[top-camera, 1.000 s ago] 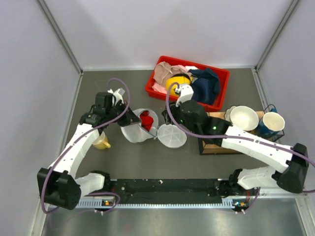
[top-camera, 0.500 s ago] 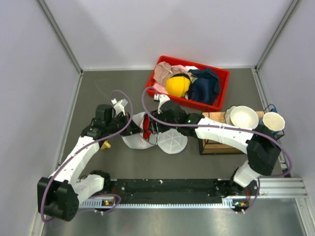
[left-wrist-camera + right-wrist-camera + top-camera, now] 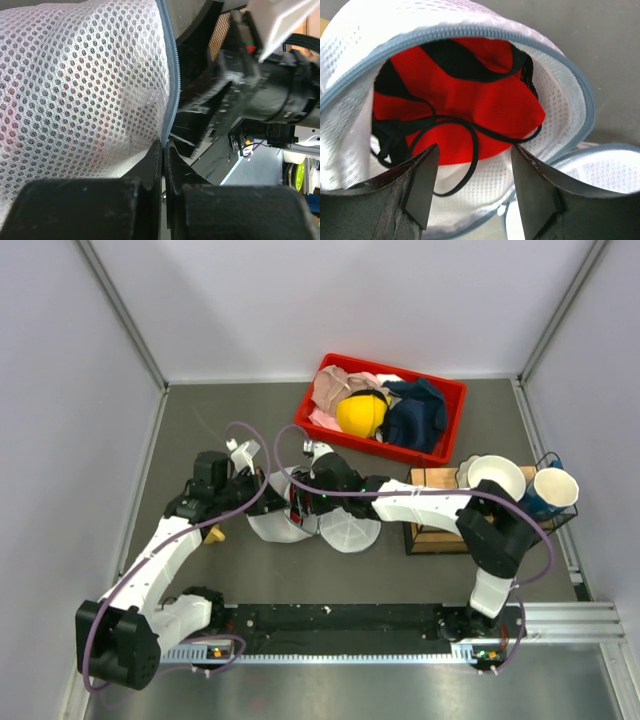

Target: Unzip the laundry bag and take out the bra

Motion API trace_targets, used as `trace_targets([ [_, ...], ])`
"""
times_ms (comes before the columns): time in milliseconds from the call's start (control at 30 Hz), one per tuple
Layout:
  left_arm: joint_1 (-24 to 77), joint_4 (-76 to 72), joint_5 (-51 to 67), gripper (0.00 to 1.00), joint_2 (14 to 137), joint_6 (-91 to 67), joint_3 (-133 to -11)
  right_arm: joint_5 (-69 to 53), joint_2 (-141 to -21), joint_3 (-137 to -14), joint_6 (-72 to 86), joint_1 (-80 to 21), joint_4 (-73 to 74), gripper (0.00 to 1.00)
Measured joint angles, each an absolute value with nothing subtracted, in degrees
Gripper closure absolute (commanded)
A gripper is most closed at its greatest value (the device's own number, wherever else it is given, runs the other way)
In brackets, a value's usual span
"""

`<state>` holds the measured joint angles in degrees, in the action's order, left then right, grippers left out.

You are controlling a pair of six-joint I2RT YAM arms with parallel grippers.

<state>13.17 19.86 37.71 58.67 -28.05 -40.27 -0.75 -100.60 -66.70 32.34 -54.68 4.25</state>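
Note:
The laundry bag (image 3: pixel 272 523) lies unzipped in the middle of the table, its flat half (image 3: pixel 350 525) spread to the right. My left gripper (image 3: pixel 258 486) is shut on the bag's blue zipper edge (image 3: pixel 172 75), at the fingertips (image 3: pixel 163 146). The red bra (image 3: pixel 470 97) with thin black straps sits inside the open mesh dome (image 3: pixel 560 75). My right gripper (image 3: pixel 475 157) is open at the bag's mouth, its fingers (image 3: pixel 420 185) apart just in front of the bra and holding nothing. From above, the right gripper (image 3: pixel 300 502) covers most of the opening.
A red bin (image 3: pixel 447 390) at the back holds a yellow ball (image 3: pixel 361 415), navy cloth (image 3: pixel 415 415) and beige-pink cloth (image 3: pixel 335 388). A wooden box (image 3: pixel 435 532), white bowl (image 3: pixel 496 478) and cup (image 3: pixel 555 485) stand to the right. A yellow object (image 3: pixel 211 534) lies beside the left arm.
The right arm has come down and a little left from above the bag's flat half to the bag's mouth, its jaws widening slightly. The left gripper has stayed shut on the zipper edge.

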Motion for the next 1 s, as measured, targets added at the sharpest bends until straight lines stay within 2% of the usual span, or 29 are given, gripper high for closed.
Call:
trace_targets([
  [167,13.2,20.0,38.4,1.0,58.8,-28.1,-40.7,1.2,-104.4,-66.8,32.7,-54.7,-0.3,0.43],
  [200,13.2,20.1,38.7,1.0,58.8,-28.1,-40.8,1.7,-104.9,-66.9,32.7,-54.6,-1.1,0.47],
  [233,13.2,20.2,39.3,1.0,59.0,-28.1,-41.1,2.2,-105.3,-66.9,32.6,-54.5,-1.7,0.56],
  [267,13.2,20.1,39.7,1.0,59.1,-28.1,-41.3,2.5,-105.6,-66.9,32.5,-54.3,-2.1,0.73],
  [300,13.2,20.2,40.0,1.0,59.2,-28.1,-41.5,2.9,-105.9,-66.9,32.2,-54.2,-2.6,1.0],
  [567,13.2,21.0,41.4,1.0,59.8,-27.7,-42.4,7.1,-103.9,-65.9,28.3,-53.2,-5.0,1.0],
  [833,13.2,20.8,41.3,1.0,65.1,-28.9,-44.0,10.2,-83.3,-59.5,22.0,-53.5,-3.5,1.0],
  [1000,13.2,20.1,41.3,1.0,67.0,-30.1,-43.9,10.4,-77.7,-59.2,20.7,-53.5,-3.5,1.0],
])
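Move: The bra lies in the open bag just beyond my right fingertips, about 3 cm ahead, 3 cm left and 4 cm down. The bag's zipper rim, pinched in my left hand, is roughly 1 cm ahead, 2 cm left and 6 cm above my right hand. The mesh lid lies some 11 cm right, 5 cm back and 6 cm down. From my left hand the bra is about 3 cm right, 1 cm ahead and 9 cm below. I push my open right fingers about 5 cm forward and slightly down into the bag at the bra, shutting them fully as they advance. Then I pull them out, rising some 16 cm while swinging right and a little back, fingers tilting up about 25 degrees. My left hand keeps its pinch on the zipper rim, lifting slightly, then sinking and easing forward. ##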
